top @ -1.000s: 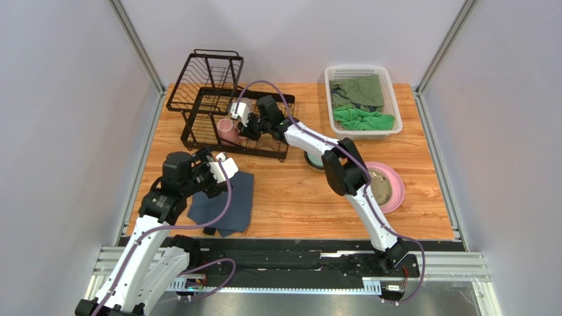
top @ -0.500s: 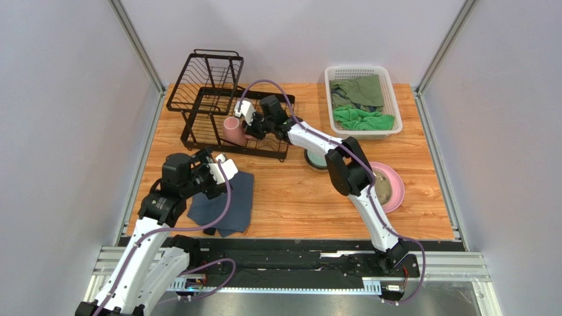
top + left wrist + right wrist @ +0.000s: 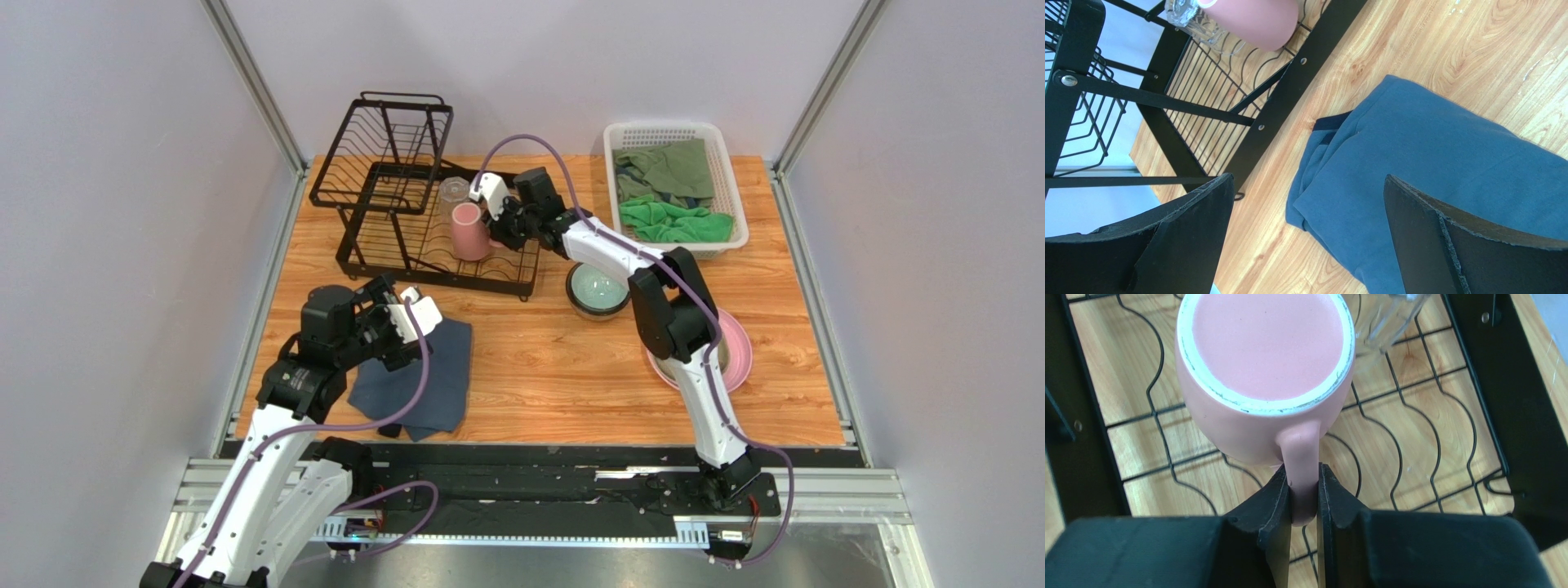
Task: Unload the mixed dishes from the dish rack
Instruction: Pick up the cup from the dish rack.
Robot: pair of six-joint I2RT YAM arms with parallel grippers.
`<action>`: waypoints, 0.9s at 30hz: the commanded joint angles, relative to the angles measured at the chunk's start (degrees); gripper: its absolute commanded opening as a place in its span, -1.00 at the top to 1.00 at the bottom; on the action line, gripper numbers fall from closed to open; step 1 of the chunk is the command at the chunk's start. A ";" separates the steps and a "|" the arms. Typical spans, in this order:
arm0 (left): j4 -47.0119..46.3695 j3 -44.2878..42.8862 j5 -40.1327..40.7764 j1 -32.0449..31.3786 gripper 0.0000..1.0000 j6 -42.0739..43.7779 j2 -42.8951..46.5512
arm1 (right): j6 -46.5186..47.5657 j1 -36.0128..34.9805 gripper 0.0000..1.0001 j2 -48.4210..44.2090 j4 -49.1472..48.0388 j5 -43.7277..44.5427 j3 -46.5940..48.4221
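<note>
My right gripper (image 3: 488,228) (image 3: 1303,496) is shut on the handle of the pink mug (image 3: 466,230) (image 3: 1266,373). It holds the mug base-up over the lower tray of the black wire dish rack (image 3: 380,184) (image 3: 1425,435). The clear glass (image 3: 454,190) (image 3: 1389,318) stands in the tray just behind the mug. On the table lie the dark bowl with teal inside (image 3: 597,292) and the large pink plate (image 3: 736,349), partly behind my right arm. My left gripper (image 3: 395,300) (image 3: 1309,245) hangs open over the folded cloth in front of the rack, holding nothing.
A folded blue-grey cloth (image 3: 417,374) (image 3: 1444,171) lies under my left gripper, in front of the rack. A white plastic basket (image 3: 669,128) of green cloths stands at the back right. Grey walls close in both sides of the wooden table (image 3: 540,368).
My right gripper has moved the pink mug low over the tray to the right and back. The bowl has come out from under the arm. My left arm has stayed still.
</note>
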State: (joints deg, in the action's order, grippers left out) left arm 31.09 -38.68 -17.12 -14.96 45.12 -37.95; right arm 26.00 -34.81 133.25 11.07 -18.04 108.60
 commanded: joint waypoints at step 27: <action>-3.75 -0.79 -0.63 0.20 -0.98 -3.46 0.25 | -11.06 2.46 1.00 -12.75 5.89 1.61 1.44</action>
State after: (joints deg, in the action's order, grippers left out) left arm 30.17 -38.68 -17.37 -14.96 42.72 -37.45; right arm 17.23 -32.88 126.28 20.82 -16.43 104.62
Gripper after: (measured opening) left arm 0.989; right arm 0.189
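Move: The right hand already pinches the handle of the upside-down pink cup. The bowls lie some 20 cm to its right, 9 cm back and 6 cm lower. The rack's front-right corner is about 7 cm right and 8 cm back; the glass stands roughly 8 cm left and 6 cm ahead. From the idle left hand, the bowls are about 13 cm ahead, 34 cm right and 16 cm below. Keeping its pinch, the right hand carries the cup about 5 cm right and back towards the bowls, tipping downward. ##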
